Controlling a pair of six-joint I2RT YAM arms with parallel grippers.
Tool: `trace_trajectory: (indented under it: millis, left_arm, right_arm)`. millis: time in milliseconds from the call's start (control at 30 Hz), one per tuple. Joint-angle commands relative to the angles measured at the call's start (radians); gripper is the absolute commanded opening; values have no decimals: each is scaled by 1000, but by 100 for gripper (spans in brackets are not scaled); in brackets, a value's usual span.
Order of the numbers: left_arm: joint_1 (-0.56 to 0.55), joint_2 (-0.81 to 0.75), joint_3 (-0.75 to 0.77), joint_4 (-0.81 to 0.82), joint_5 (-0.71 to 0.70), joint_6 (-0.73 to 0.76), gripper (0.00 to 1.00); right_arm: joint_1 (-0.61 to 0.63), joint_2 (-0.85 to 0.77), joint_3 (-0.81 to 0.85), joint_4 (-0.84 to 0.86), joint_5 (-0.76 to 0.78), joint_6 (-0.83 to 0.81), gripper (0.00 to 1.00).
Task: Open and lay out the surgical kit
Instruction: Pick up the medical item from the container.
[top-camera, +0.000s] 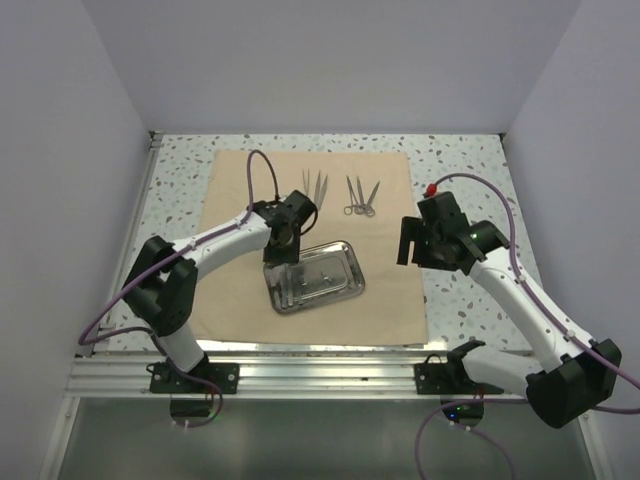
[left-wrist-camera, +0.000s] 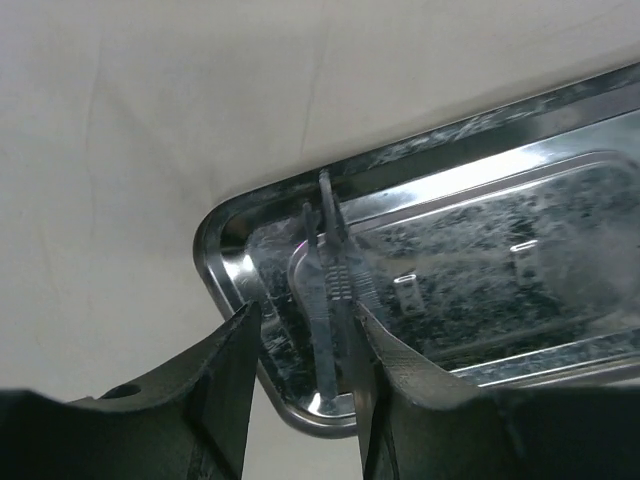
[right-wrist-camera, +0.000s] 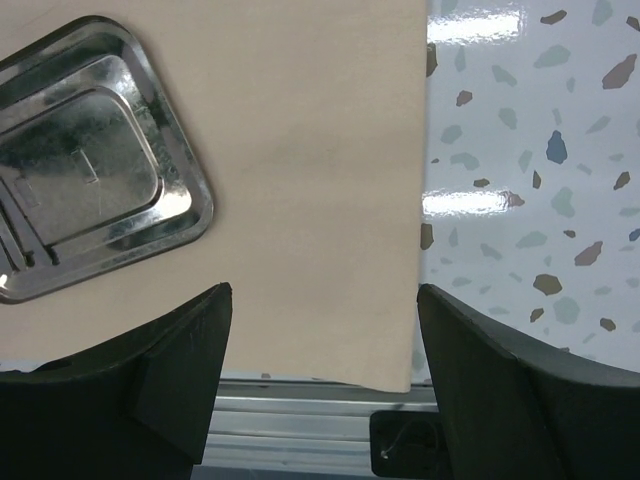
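The tan cloth wrap (top-camera: 390, 200) lies spread flat on the table. The steel tray (top-camera: 352, 262) sits on its near middle. My left gripper (top-camera: 283, 245) hangs over the tray's left end. In the left wrist view it (left-wrist-camera: 308, 310) stands open around slim metal tweezers (left-wrist-camera: 328, 320) lying in the tray (left-wrist-camera: 215, 250); the right finger is close against them and a gap shows on the left. More tweezers (top-camera: 314, 186) and scissors (top-camera: 360, 197) lie on the cloth behind the tray. My right gripper (right-wrist-camera: 322, 290) is open and empty above the cloth's (right-wrist-camera: 320, 200) right near corner.
The speckled table top (right-wrist-camera: 530, 200) shows to the right of the cloth. An aluminium rail (right-wrist-camera: 300, 410) runs along the table's near edge. White walls close in the left, right and back sides.
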Motion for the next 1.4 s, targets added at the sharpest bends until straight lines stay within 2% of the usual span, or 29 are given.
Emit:
trace_trajectory:
  millis: [0,333,900,1000,1100,1233,1367]
  left_arm:
    - [14,-44,-87,57,0,-75,43]
    - [12,27,-74,157,38,-57,40]
    - [25,223,43,154,6,-24,34]
    - [34,229,35,154,9,-26,31]
    - [45,229,20,157,8,-24,22]
    - [58,223,18,145,3,-21,2]
    - [57,209,54,108,-14,-23,0]
  right_arm:
    - [6,-33,-5,22,-22,-10,79]
    - [3,-67,2,-20,-5,-14,79]
    - [5,-41,17,-40,28,7,79]
    - [3,-27,22,-32,30,9,79]
    - [3,-13,26,-24,28,10,79]
    - [2,2,29,-12,24,10,78]
    - [5,9,28,-1,16,10,78]
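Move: The left hand hovers over the left part of the tray. The medical item it will pinch lies front to back, its middle about 3 cm back, 1 cm right and 6 cm below, its far end reaching ahead of the hand. Another item lies alongside, 3 cm to its left; the tray's middle is roughly 6 cm right and 1 cm back, the laid-out tools 23 cm ahead and 7 cm right. From the right hand the item is some 28 cm left, 2 cm ahead, 15 cm below. The left fingertips pinch the far end of the medical item, just inside the tray's far rim. Getting there, the hand sinks nearly 6 cm, first easing about 2 cm back and left, then coming forward some 5 cm and right again towards that end; once low it stays almost in place while the half-open fingers shut. ##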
